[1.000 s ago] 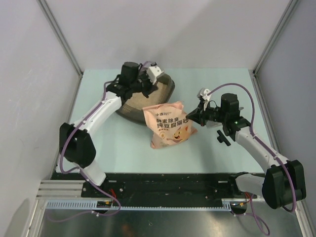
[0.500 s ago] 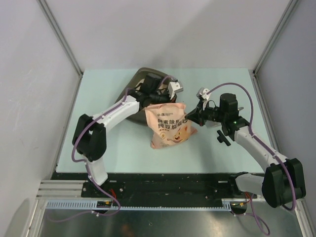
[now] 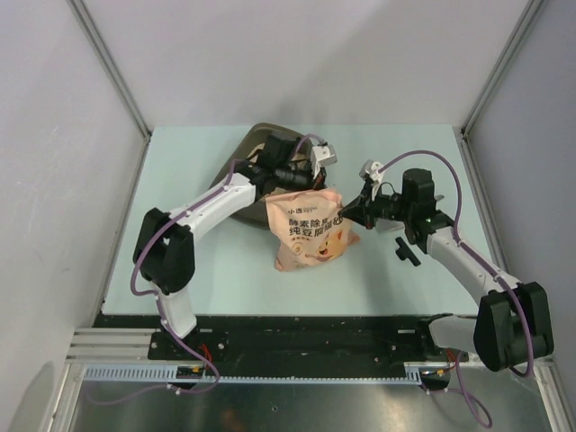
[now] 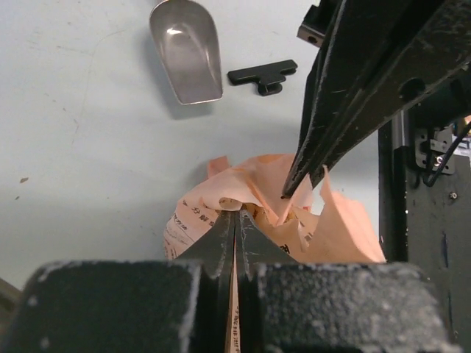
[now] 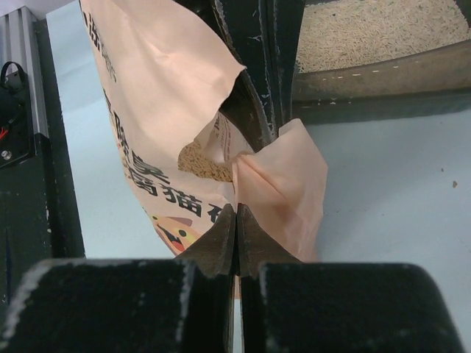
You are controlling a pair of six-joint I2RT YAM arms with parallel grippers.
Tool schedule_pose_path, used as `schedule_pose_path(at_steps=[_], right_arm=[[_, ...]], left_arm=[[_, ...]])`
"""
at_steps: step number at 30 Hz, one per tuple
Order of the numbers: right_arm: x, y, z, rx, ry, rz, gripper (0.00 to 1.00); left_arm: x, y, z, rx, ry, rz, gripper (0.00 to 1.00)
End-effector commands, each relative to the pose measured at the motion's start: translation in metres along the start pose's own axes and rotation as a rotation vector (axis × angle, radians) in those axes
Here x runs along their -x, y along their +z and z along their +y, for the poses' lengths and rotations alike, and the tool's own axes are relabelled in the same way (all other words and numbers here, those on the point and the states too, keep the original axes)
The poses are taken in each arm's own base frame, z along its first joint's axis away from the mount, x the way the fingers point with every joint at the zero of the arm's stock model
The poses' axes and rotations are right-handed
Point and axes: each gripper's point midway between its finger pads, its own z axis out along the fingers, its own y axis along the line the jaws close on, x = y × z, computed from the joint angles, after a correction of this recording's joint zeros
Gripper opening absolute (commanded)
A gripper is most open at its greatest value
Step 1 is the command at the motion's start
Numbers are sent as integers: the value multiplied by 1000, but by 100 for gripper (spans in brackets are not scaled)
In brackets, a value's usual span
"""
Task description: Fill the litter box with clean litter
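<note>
The salmon-pink litter bag (image 3: 310, 229) stands on the table with its torn top open. My left gripper (image 3: 301, 189) is shut on the bag's upper edge (image 4: 235, 217). My right gripper (image 3: 345, 214) is shut on the bag's right top corner (image 5: 237, 209). Behind the bag, the dark litter box (image 3: 259, 135) is partly hidden by my left arm. The right wrist view shows the box wall (image 5: 383, 77) with pale clean litter (image 5: 368, 29) inside. More granules (image 5: 202, 162) show inside the bag's mouth.
A grey metal scoop (image 4: 188, 48) and a black clip (image 4: 263, 75) lie on the table beyond the bag. The clip (image 3: 403, 250) sits under my right forearm. Grey walls close the table's back and sides.
My left arm has swung from above the litter box rightward and down to the bag's top, where its jaws now pinch the edge. The right gripper has kept its hold.
</note>
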Motion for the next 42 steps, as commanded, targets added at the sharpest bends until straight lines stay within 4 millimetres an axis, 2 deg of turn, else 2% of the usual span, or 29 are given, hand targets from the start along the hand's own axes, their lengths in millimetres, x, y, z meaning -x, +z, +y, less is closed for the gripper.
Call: schedule_pose_path(at_steps=[1,7,11,15,18,21,22,27,31,37,42], right_arm=[[10,-2,-13,-3,-97,-39,2],[8,-1,-17,6,-165,-38,13],[10,-3,-28,-18,-176,-51,22],[7,-3,-42,-36,-175,-60,28],[7,-2,-48,-25,-169,-71,39],[13,1,-44,49,-163,-81,45],[8,4,-40,90,-147,-74,47],[12,11,-32,197,-128,-88,52],[17,10,-19,276,-126,-107,54],[26,6,-15,305,-151,-125,58],[11,11,-13,340,-158,-103,61]], left_arm=[[14,7,-26,-139,-45,-39,0],[10,14,-28,-183,-90,-31,0],[11,17,-28,-193,-99,-31,0],[14,17,-29,-200,-91,-37,0],[16,15,-33,-218,-91,-41,0],[16,13,-36,-228,-101,-40,0],[14,14,-36,-228,-107,-37,0],[16,13,-36,-233,-119,-36,0],[17,10,-33,-241,-146,-40,0],[17,4,-32,-249,-170,-42,0],[15,0,-38,-267,-178,-41,0]])
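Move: Both hands still pinch the upright bag near its top. The bag's middle is about 7 cm left of the right hand, level with it in depth and 10 cm lower; from the left hand it is some 3 cm back, 2 cm left and 10 cm down. From the right hand, the litter box lies some 20 cm ahead, 19 cm left and 17 cm lower; on the table about 20 cm below, the scoop is 17 cm right and 7 cm ahead, the black clip 19 cm right and 4 cm back. The right hand lets go of the bag's rim, its fingers parting to a bit over half their range while it shifts forward about 3.5 cm, dipping slightly, then eases back and up by roughly 1.5 to 2 cm as it turns some 15 degrees counter-clockwise, so its open fingers end either side of the gathered rim, beside the left fingertips. The left hand keeps its shut pinch on the top of the bag, drawing back about 2 cm and tipping around 10 degrees. ##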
